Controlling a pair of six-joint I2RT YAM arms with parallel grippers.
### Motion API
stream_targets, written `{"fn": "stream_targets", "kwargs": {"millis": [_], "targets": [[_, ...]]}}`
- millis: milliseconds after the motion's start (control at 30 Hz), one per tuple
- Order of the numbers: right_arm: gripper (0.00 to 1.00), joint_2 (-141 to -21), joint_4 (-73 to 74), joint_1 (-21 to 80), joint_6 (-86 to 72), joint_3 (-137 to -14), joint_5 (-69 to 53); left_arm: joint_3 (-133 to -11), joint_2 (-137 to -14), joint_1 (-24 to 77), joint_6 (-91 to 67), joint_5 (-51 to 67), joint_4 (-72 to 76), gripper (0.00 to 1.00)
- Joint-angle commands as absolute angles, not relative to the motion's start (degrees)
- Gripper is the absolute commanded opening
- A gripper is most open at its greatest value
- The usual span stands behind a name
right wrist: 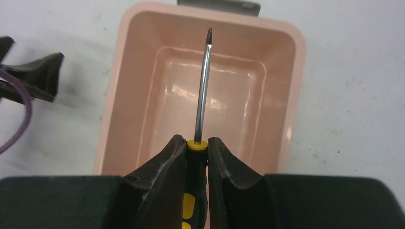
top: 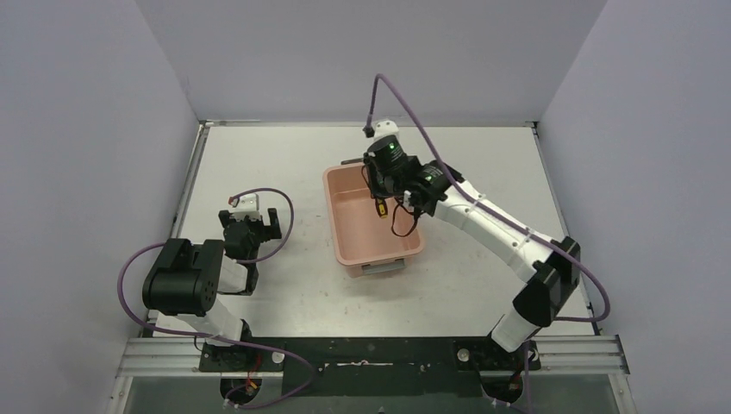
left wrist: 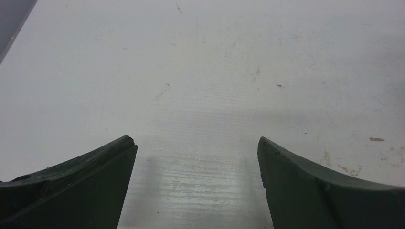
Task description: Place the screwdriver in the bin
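The salmon-pink bin [top: 345, 233] sits mid-table, and in the right wrist view the bin [right wrist: 129, 86] lies straight below with nothing in it. My right gripper [right wrist: 197, 143] is shut on the screwdriver [right wrist: 203, 86] by its yellow and black handle. The thin metal shaft points out ahead over the bin's inside. From above, the right gripper [top: 385, 203] hangs over the bin's far half, and a bit of the screwdriver [top: 380, 207] shows orange under it. My left gripper [left wrist: 197, 143] is open over bare table, left of the bin [top: 250, 226].
The bin's grey handles are at its near and far short ends. Grey walls close in the white table [top: 284, 164] at the back and sides. A purple cable [top: 414, 112] loops over the right arm. The left arm's fingers [right wrist: 38, 76] show at the left of the right wrist view.
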State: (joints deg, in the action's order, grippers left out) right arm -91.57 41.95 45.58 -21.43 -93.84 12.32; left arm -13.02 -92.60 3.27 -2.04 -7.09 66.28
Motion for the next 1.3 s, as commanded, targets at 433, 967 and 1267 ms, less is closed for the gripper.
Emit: {"fn": "stream_targets", "kwargs": {"millis": [433,967,1267], "targets": [[0.00,-110.1,28.3,46.0,-17.9,-80.4,8.7,-14.4,-92.4,2.9,-1.5,-7.0,69.7,0.97],[0.56,-110.3,31.3,45.8,-18.4,-83.3,10.2,-14.4,-92.4,2.9,-1.5,-7.0,69.7,0.97],[0.87,-102.4,35.4,46.1,-16.5,-89.4,13.2,-14.4,-92.4,2.9,-1.5,-7.0,69.6,0.97]]}}
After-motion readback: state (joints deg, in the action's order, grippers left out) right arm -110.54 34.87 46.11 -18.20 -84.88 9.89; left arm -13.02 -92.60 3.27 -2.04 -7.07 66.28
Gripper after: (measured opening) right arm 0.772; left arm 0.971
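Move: The screwdriver is already in the right hand's closed fingers, gripped by the neck end of the handle. The pink bin is below: its middle lies about 4 cm ahead, 2 cm to the left and 20 cm down. The bin's far handle is roughly 20 cm ahead and 5 cm left, its near handle some 11 cm back and 1 cm right, both about 16 cm lower. From the left hand the bin is about 33 cm to the right, 1 cm back and level in height. The held screwdriver is carried nearly straight down into the bin by the right hand, about 24 cm, quickly at first and then easing off, while the wrist tilts the fingers some 25 degrees more steeply downward. Low inside the bin the fingers stop and open wide, letting go of the screwdriver; still opening, the hand climbs back about 5 cm. ##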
